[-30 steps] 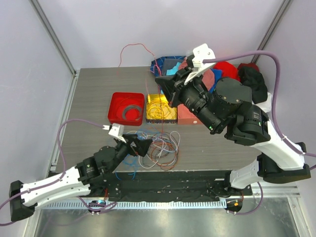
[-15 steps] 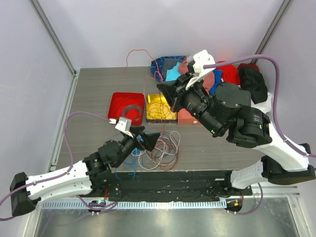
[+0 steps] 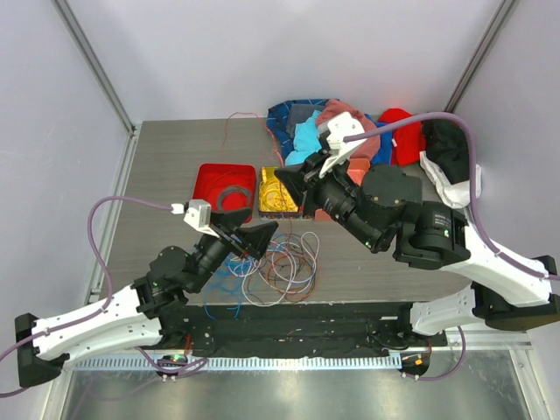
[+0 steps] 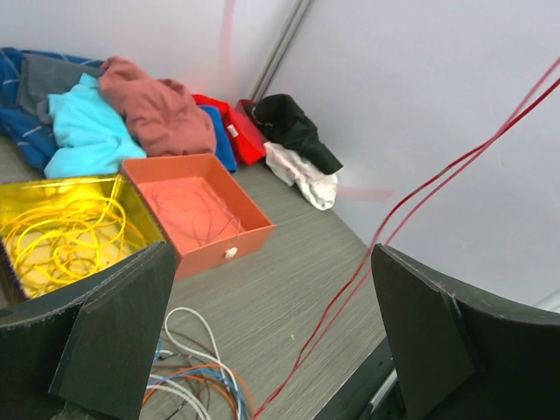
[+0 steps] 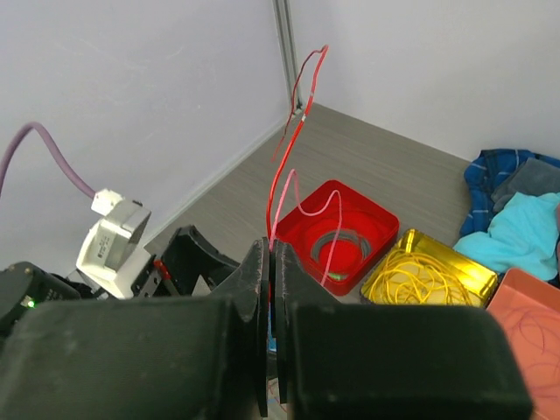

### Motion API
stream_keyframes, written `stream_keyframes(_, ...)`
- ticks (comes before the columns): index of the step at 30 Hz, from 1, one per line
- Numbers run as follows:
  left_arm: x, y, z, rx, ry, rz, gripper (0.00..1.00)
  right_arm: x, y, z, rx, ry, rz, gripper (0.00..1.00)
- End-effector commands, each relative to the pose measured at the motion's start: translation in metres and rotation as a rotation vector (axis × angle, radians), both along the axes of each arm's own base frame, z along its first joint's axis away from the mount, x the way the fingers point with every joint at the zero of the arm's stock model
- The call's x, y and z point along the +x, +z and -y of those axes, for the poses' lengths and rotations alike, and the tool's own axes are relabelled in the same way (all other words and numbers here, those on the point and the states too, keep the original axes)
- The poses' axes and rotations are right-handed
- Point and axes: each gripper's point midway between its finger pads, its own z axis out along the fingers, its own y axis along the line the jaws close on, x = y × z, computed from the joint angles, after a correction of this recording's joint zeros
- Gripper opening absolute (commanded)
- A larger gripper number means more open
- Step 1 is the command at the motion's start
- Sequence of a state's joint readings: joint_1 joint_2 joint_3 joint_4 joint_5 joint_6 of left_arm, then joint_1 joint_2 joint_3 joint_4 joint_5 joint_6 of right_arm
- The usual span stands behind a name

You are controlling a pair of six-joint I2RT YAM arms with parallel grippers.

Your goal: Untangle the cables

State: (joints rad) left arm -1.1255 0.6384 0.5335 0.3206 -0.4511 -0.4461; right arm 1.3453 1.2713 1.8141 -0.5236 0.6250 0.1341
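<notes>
The cables lie as a tangle of orange, blue, white and grey loops at the front middle of the table; their edge shows in the left wrist view. My right gripper is shut on a thin red cable, which rises from the jaws and arcs over the back of the table. My left gripper hovers above the tangle, open and empty. The red cable runs slantwise between its fingers, touching neither.
A red tray holds a grey coil, and a yellow tray holds yellow cable. An orange tray holds thin red wire. A heap of clothes lies at the back right. The right arm covers the table's middle right.
My right gripper has come down with the red cable, whose arc now sits lower. My left gripper has risen a little above the tangle, staying open.
</notes>
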Motion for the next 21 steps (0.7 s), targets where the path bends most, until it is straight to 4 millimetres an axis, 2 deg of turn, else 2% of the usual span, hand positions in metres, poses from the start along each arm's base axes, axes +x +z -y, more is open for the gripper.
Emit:
stream_keyframes(1,-0.004,0.03,0.012,-0.046,-0.046,0.058,1.0,-0.004,0.008,-0.001,0.073,0.019,-0.009,0.01)
stream_keyframes(9,0.003,0.021,0.023,-0.015,-0.041,0.046,1.0,-0.005,0.004,-0.003,0.078,0.027,-0.018,0.01)
stream_keyframes(11,0.006,0.018,0.022,-0.004,-0.021,0.038,0.96,-0.005,0.005,-0.002,0.079,0.027,-0.018,0.01)
stream_keyframes(14,0.011,0.013,0.018,0.009,0.015,0.027,0.79,-0.006,0.004,0.0,0.081,0.025,-0.021,0.01)
stream_keyframes(15,0.011,0.013,0.016,0.008,0.021,0.026,0.67,-0.006,0.002,-0.001,0.078,0.025,-0.023,0.01)
stream_keyframes(17,0.013,0.012,0.012,0.009,0.04,0.024,0.52,-0.006,0.001,0.001,0.081,0.024,-0.026,0.01)
stream_keyframes(18,0.013,0.01,0.01,0.013,0.047,0.02,0.39,-0.006,-0.001,0.003,0.08,0.024,-0.027,0.01)
stream_keyframes(20,0.013,0.01,0.005,0.009,0.058,0.02,0.28,-0.005,-0.003,0.005,0.082,0.016,-0.031,0.01)
stream_keyframes(21,0.013,0.008,0.003,0.016,0.061,0.015,0.18,-0.006,-0.004,0.006,0.083,0.016,-0.033,0.01)
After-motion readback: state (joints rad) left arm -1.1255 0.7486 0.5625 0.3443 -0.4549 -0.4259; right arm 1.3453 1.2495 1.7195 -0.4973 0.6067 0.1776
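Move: The red cable hanging from my closed right fingers passes about 4 cm to the right of my left hand point, perhaps 1 cm ahead and nearly level with it. That stretch lies some 18 cm below my right hand, about 1 cm ahead and 1 cm left of it. From my left hand, the cable pile is roughly 30 cm below, 3 cm right and 2 cm ahead; the gold tin is about 22 cm ahead, 4 cm right and 29 cm down. I slide my open left hand about 2.5 cm right towards the hanging red cable and sink about 2 cm after a tiny rise. Then I edge forward and slightly back left as I bring the fingers most of the way together around the strands. My right hand keeps its closed hold on the cable and lowers it about 2.5 cm, drifting about 1 cm left. ##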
